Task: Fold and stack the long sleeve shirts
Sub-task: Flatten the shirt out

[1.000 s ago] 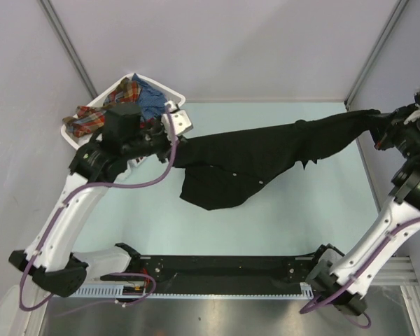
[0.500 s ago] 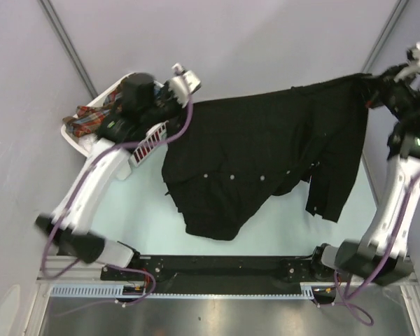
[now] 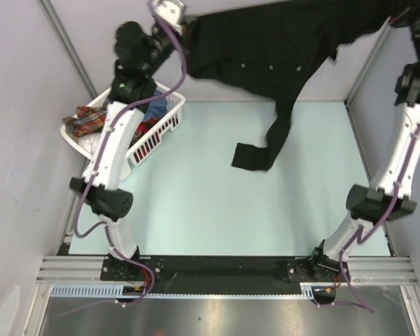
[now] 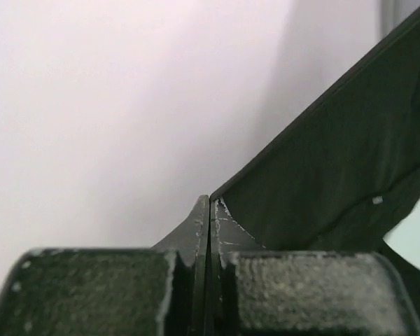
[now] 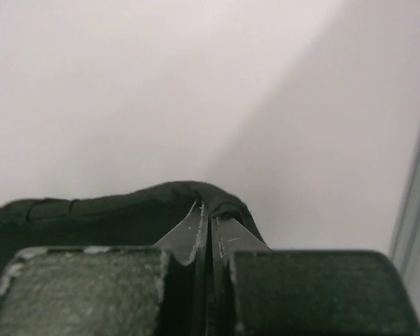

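Note:
A large black long sleeve shirt (image 3: 266, 49) hangs spread high above the table's far side, held between my two grippers. My left gripper (image 3: 189, 26) is shut on the shirt's left edge, and the cloth (image 4: 336, 175) runs off to the right of its tips (image 4: 210, 210). My right gripper (image 5: 210, 210) is shut on a bunched fold of the black cloth (image 5: 126, 206); in the top view it lies at the upper right corner, mostly cut off. One sleeve (image 3: 276, 129) dangles down, its cuff (image 3: 252, 156) on or just over the table.
A white slatted basket (image 3: 169, 115) at the far left holds a red-orange plaid shirt (image 3: 87, 119) and a blue one (image 3: 156, 106). The pale green table (image 3: 217, 210) lies below. A metal post (image 3: 367, 63) stands at the far right, and a black rail (image 3: 224, 266) runs along the near edge.
Both arms have swung up and toward the far wall, lifting the black shirt off the table and spreading it. One sleeve now hangs down alone.

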You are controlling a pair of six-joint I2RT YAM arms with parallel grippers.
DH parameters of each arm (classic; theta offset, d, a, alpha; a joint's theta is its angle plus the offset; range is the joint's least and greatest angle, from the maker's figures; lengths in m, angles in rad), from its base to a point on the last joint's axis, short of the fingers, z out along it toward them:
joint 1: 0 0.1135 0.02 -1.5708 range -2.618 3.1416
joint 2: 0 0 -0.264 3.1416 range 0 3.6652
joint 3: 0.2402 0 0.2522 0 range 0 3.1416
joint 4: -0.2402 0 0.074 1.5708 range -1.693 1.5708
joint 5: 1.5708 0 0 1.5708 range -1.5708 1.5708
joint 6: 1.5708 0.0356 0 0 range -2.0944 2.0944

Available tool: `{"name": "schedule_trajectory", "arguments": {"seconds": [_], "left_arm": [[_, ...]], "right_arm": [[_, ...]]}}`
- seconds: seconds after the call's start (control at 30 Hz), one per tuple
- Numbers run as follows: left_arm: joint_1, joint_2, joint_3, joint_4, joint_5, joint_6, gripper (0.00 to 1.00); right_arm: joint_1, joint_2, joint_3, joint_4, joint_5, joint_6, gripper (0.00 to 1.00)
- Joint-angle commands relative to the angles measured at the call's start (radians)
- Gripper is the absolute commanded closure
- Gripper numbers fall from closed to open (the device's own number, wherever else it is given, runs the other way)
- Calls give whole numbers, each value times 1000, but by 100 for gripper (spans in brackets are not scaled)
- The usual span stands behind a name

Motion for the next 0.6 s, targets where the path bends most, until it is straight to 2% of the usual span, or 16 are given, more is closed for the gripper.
{"name": "schedule_trajectory", "arguments": {"seconds": [0.0, 0.03, 0.1, 0.13, 0.17, 0.2, 0.23, 0.27, 0.3, 0.33, 0.37, 0.43, 0.47, 0.5, 0.53, 0.57], "left_arm": [[117, -179, 37, 212, -93, 11, 100], [118, -204, 4, 204, -65, 47, 100], [118, -239, -159, 168, 60, 87, 100], [117, -285, -226, 120, 114, 142, 100], [112, -308, -382, 90, 161, 184, 100], [108, -342, -473, 65, 224, 220, 100], [98, -377, -575, 42, 245, 288, 100], [94, -450, -780, 36, 260, 319, 100], [86, -483, -875, -2, 278, 362, 100], [62, -515, -965, -26, 279, 450, 100], [51, -579, -1127, -42, 279, 487, 100], [11, -638, -1271, -96, 257, 572, 100], [-1, -678, -1390, -99, 243, 584, 100], [-14, -690, -1437, -110, 233, 601, 100], [-39, -695, -1501, -122, 216, 609, 100], [-52, -683, -1520, -135, 205, 615, 100]], "right_arm": [[-150, -268, -119, 411, 252, -33, 100], [-150, -312, -284, 449, 231, -56, 100], [-148, -421, -446, 465, 148, -143, 100], [-150, -455, -632, 465, 128, -171, 100], [-153, -485, -714, 457, 92, -209, 100], [-162, -562, -814, 442, 2, -314, 100], [-165, -599, -903, 411, -22, -367, 100], [-171, -645, -1086, 396, -91, -419, 100], [-184, -724, -1162, 361, -132, -491, 100], [-185, -774, -1227, 254, -146, -654, 100], [-188, -812, -1353, 206, -172, -715, 100], [-216, -919, -1442, -21, -222, -956, 100], [-224, -947, -1516, -65, -228, -1007, 100], [-248, -973, -1546, -178, -242, -1063, 100], [-254, -1005, -1566, -245, -257, -1219, 100], [-256, -1018, -1607, -292, -257, -1264, 100]]}}
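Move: Both hands already hold the black shirt high, its body slung between them: middle some 24 cm right of the left hand and 15 cm below, hardly ahead or back. The open table they bring it to lies about 15 cm back, 24 cm right and 52 below the left hand; from the right hand, 14 back, 24 left and 60 below. The laundry basket stands roughly 29 cm left of the left hand, 4 cm farther out, 45 below. With both grippers keeping their shut grip on the shirt's edge, the two hands snap it: first back and up about 10 cm, fingers tipping upward, then a fast plunge of over 40 cm towards the table. The left keeps drawing back late; the right swings slightly forward again. Both wrists tip from up to down by the end. ##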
